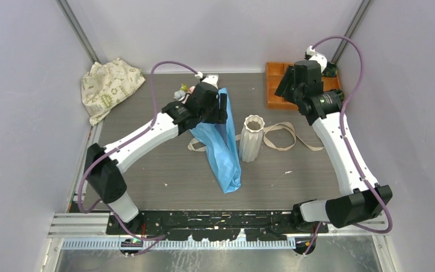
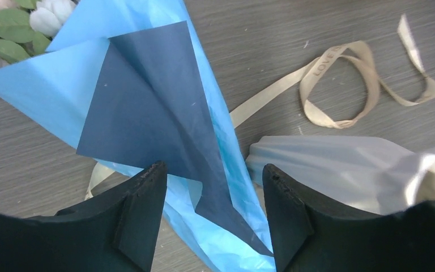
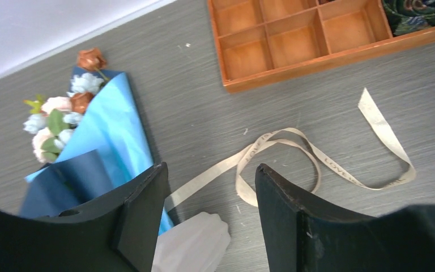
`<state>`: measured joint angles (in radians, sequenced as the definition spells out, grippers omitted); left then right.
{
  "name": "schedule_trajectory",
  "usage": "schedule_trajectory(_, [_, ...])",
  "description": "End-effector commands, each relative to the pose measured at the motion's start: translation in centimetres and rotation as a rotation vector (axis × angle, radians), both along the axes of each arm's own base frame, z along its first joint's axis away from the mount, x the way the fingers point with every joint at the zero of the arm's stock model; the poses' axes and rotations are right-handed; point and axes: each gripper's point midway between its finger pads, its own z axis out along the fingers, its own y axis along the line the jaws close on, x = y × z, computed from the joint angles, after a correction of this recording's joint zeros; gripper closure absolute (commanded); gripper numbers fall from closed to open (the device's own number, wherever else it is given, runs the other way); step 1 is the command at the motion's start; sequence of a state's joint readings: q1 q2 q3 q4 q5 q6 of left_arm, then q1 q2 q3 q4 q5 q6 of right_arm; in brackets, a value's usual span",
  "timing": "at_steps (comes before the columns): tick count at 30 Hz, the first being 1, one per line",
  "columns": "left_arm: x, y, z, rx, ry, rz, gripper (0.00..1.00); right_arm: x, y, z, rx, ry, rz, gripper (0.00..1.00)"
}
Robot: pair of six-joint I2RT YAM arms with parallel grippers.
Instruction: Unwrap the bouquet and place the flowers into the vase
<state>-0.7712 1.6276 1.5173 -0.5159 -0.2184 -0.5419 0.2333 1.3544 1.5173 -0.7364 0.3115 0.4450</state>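
Note:
The bouquet [image 1: 225, 148] lies on the table in its blue paper [image 2: 147, 102], which has fallen loose at the top. Its flowers [image 1: 181, 91] [image 3: 62, 107] stick out at the far end. The beige ribbon [image 1: 283, 136] [image 3: 294, 161] lies untied on the table, to the right of the vase. The white ridged vase [image 1: 252, 137] [image 2: 328, 167] stands upright just right of the paper. My left gripper [image 1: 221, 107] [image 2: 214, 170] is open above the paper, gripping nothing. My right gripper [image 1: 288, 86] [image 3: 210, 167] hangs open near the tray, holding nothing.
An orange compartment tray [image 1: 273, 85] [image 3: 294, 42] sits at the back right, with a dark patterned item [image 3: 419, 11] in its far corner. A cream cloth with green print [image 1: 110, 85] is bunched at the back left. Grey walls close in the table on three sides.

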Motion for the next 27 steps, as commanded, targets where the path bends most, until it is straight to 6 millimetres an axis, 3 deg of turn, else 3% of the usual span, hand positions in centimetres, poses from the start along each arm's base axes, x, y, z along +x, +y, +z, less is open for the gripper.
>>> schedule_trajectory(1, [1.1, -0.4, 0.2, 0.026, -0.005, 0.036, 0.37, -0.1, 1.3, 3.0, 0.085, -0.113, 0.044, 0.36])
schedule_trajectory(4, [1.5, -0.1, -0.6, 0.055, 0.001, 0.063, 0.37, -0.2, 1.6, 2.7, 0.092, -0.113, 0.058, 0.36])
schedule_trajectory(8, [1.8, 0.2, -1.4, 0.088, 0.006, 0.079, 0.47, 0.1, 2.3, 2.0, 0.121, -0.1, 0.082, 0.37])
schedule_trajectory(11, [2.1, 0.2, -2.0, 0.106, 0.016, 0.085, 0.49, 0.1, 3.0, 1.6, 0.142, -0.091, 0.104, 0.37])
schedule_trajectory(20, [2.4, -0.3, -4.8, 0.154, 0.071, 0.084, 0.35, -0.2, 3.6, 1.5, 0.167, -0.093, 0.133, 0.37])
schedule_trajectory(22, [2.5, -0.4, -5.2, 0.162, 0.072, 0.081, 0.41, -0.2, 3.7, 1.5, 0.172, -0.095, 0.137, 0.37])
schedule_trajectory(24, [2.6, -0.4, -5.5, 0.17, 0.074, 0.077, 0.55, -0.2, 3.8, 1.4, 0.179, -0.095, 0.142, 0.38])
schedule_trajectory(27, [2.6, 0.0, -5.9, 0.188, 0.076, 0.092, 0.87, -0.2, 4.0, 1.5, 0.187, -0.098, 0.148, 0.38])
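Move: The upstanding edge of the dark blue inner sheet of the bouquet's wrapping lies about 3 cm ahead of the left hand, straight in line sideways, and some 8 cm below it. The flowers' heads are roughly 10 cm ahead and 8 cm left; the vase stands about 6 cm back and 10 cm to the right, the loose ribbon loop near level and some 20 cm right. From the right hand the sheet's edge lies about 22 cm left, 2 cm back and 15 cm lower. Down in two stages with a brief near-halt between, the left hand sinks about 7 cm and eases 2 cm forward onto the dark blue sheet, rolling some 10 degrees so its left side rises. Only at the bottom do its open fingers close well in, one on each side of the sheet's edge, to pinch it. The right hand, fingers open and holding nothing, drifts some 3 cm left towards the bouquet, turning slightly counter-clockwise. ##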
